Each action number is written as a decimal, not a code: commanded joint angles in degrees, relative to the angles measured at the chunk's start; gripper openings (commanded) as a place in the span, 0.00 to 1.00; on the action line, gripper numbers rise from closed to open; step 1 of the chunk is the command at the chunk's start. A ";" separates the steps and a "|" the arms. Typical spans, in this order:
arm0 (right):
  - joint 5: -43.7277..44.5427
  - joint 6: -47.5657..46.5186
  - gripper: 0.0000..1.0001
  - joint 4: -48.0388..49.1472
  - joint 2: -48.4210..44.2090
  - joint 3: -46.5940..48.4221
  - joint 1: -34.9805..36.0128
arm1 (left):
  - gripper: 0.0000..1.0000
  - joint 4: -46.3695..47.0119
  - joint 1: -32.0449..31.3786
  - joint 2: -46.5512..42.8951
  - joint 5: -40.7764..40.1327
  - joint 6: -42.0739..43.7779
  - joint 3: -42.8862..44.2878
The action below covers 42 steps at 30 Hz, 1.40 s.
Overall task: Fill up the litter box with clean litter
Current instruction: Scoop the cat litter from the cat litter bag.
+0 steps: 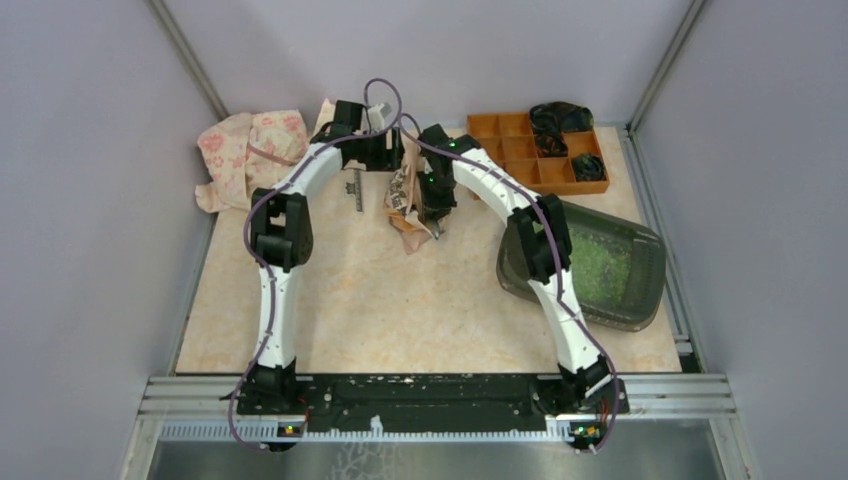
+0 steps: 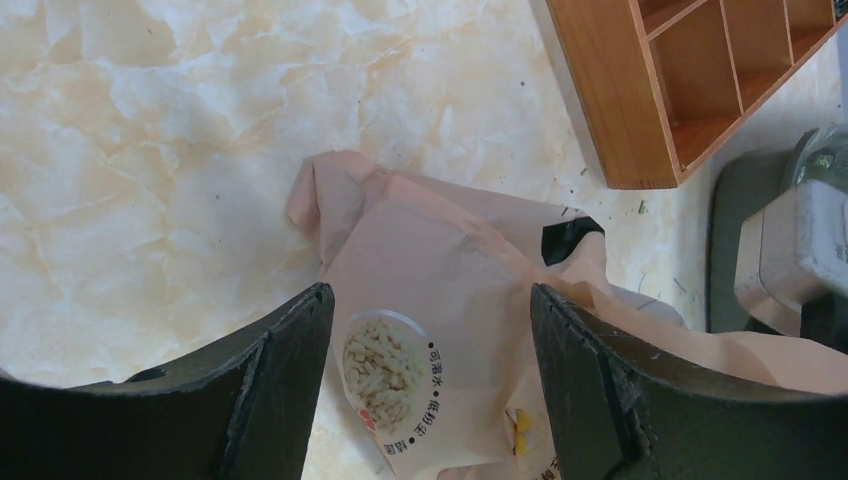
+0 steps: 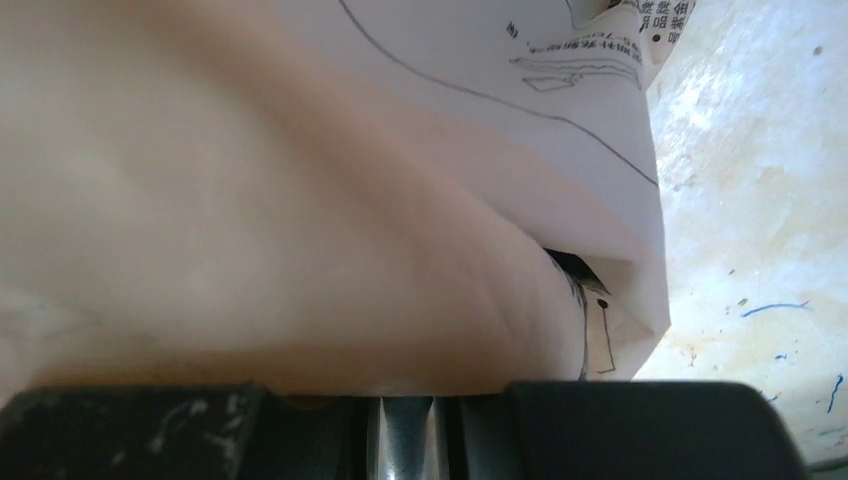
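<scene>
The litter box (image 1: 652,285) lies at the right of the table, and clean litter (image 1: 600,265) covers its floor. A crumpled pink printed bag (image 1: 403,212) stands mid-table behind the arms. My right gripper (image 1: 437,222) is shut on the bag's right edge. In the right wrist view the bag (image 3: 300,200) fills most of the frame above the fingers. My left gripper (image 1: 393,160) hovers just behind the bag, open. In the left wrist view the left gripper (image 2: 430,300) has its fingers apart above the bag (image 2: 440,260), not touching it.
An orange compartment tray (image 1: 515,150) with black items (image 1: 560,120) sits at the back right, close to the bag (image 2: 610,90). Pink patterned packaging (image 1: 250,150) lies at the back left. A thin dark tool (image 1: 355,190) lies beside the left arm. Side walls enclose the table.
</scene>
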 commanded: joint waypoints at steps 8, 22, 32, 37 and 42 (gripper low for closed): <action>17.26 0.28 0.00 24.08 -3.19 -9.26 0.76 | 0.78 -3.83 -2.07 -0.56 3.51 3.23 0.13; 23.23 -7.39 0.00 47.41 -30.41 -43.46 4.03 | 0.78 -7.91 -2.04 -3.56 -0.65 5.45 0.54; 24.64 -10.94 0.00 44.93 -37.96 -43.76 6.66 | 0.78 -9.59 -1.99 -6.84 -2.82 5.56 0.23; 24.78 -10.82 0.00 40.85 -41.26 -42.55 6.84 | 0.78 -10.06 -1.98 -7.83 -3.83 5.07 0.59; 26.86 -10.84 0.00 40.57 -45.74 -46.43 8.09 | 0.78 -10.15 -1.93 -8.29 -3.80 4.40 0.76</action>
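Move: My right hand already grips the scoop's handle with the blade inside the litter bag, whose middle is about 5 cm to its left, 2 cm ahead and 3 cm lower. The wooden tray is some 24 cm to its right and 12 cm farther out; the litter box is about 34 cm right and 13 cm back. From my open left hand, the bag's middle is about 8 cm back, 3 cm right and 6 cm below. I drive the scoop about 4 cm farther forward into the bag with my right hand, still gripping the handle and swinging my fingertips forward and up some 35 degrees. Then I draw back about 6 cm and rightward while lifting roughly 9 cm from the low point. My left hand, fingers still wide, eases back about 2.5 cm beside the bag, then rises some 3 cm. ##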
